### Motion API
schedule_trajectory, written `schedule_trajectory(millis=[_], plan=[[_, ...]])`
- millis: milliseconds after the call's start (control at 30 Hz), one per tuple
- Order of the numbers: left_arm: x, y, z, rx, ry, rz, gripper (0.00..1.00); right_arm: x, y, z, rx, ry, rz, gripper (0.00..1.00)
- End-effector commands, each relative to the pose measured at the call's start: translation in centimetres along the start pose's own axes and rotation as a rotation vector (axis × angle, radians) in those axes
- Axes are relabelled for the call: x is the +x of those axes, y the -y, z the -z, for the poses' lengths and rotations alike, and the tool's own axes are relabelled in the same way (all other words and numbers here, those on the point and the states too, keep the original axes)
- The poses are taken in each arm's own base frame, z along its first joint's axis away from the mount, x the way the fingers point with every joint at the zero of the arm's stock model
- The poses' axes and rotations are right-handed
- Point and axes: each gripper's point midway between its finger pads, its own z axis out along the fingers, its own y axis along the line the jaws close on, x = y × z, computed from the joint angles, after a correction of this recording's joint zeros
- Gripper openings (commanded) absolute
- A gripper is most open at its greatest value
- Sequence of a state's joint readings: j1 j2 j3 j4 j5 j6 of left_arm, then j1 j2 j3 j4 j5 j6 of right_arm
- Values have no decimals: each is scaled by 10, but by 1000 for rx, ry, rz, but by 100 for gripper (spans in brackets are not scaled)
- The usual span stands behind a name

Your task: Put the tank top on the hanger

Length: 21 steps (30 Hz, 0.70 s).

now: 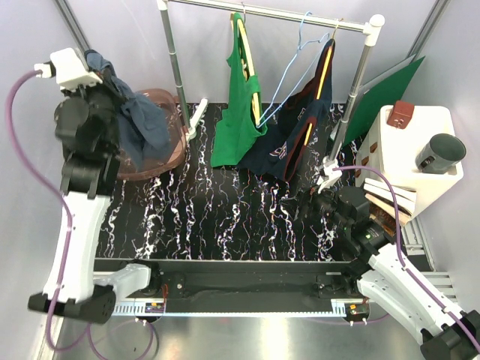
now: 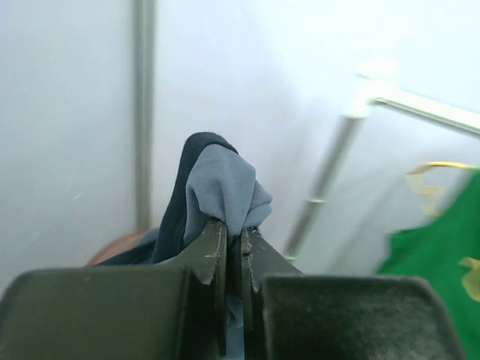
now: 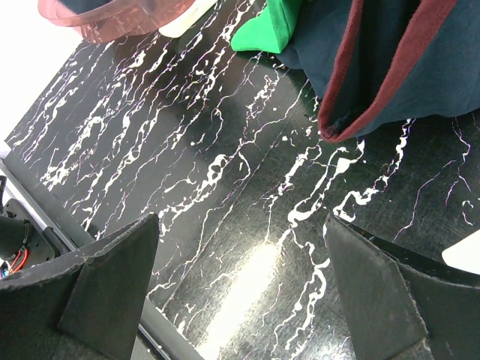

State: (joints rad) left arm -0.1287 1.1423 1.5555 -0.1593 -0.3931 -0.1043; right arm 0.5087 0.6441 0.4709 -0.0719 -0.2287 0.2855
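The slate blue-grey tank top point(image 1: 139, 120) hangs bunched from my left gripper point(image 1: 105, 75), raised high at the far left above a reddish basket. In the left wrist view the jaws are pressed together on a fold of the tank top point(image 2: 221, 187), with my left gripper point(image 2: 233, 234) shut on it. The thin light-blue hanger point(image 1: 294, 64) hangs bare on the white rail point(image 1: 270, 11), between a green top and a dark navy top. My right gripper point(image 3: 240, 232) stands open and bare over the black marbled mat, at the right in the top view point(image 1: 328, 180).
A bright green tank top point(image 1: 238, 105) and a dark navy top point(image 1: 296, 127) hang on yellow hangers on the rail. A reddish translucent basket point(image 1: 161, 139) sits far left. A white box point(image 1: 416, 161) with a dark cup point(image 1: 440, 152) stands at the right, and a green board point(image 1: 382, 94) leans behind it.
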Motion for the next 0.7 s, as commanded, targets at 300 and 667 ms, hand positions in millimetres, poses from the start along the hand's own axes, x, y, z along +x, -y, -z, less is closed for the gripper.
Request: schedule_trajectory(millis=[300,667], plan=[[-124,110,74,519,211,51,0,-6,0,-3,4,28,-1,100],[-96,138,95,663,103,189,0,-5,4,-5,24,18,-5,100]])
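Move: The blue hanger, meant for the grey-blue tank top already pinched in the left hand, hangs about 48 cm to that hand's right, 15 cm farther out and 10 cm lower. The rack's left post stands some 12 cm to the hand's right and 14 cm ahead; the green tank top hangs roughly 33 cm right, 11 cm ahead and 20 cm lower. The laundry basket is about 16 cm ahead, 5 cm left and 45 cm below. From the right hand, the hanger is about 28 cm ahead, 5 cm right and 23 cm up. The grey-blue tank top, still pinched in the shut left fingers, is carried some 13 cm to the right, towards the blue hanger, while being raised about 11 cm and drawn back roughly 7 cm, mostly early on. The left wrist swings clockwise by about 30 degrees to face the rack and tips up a little, the sideways travel easing off at the end. ##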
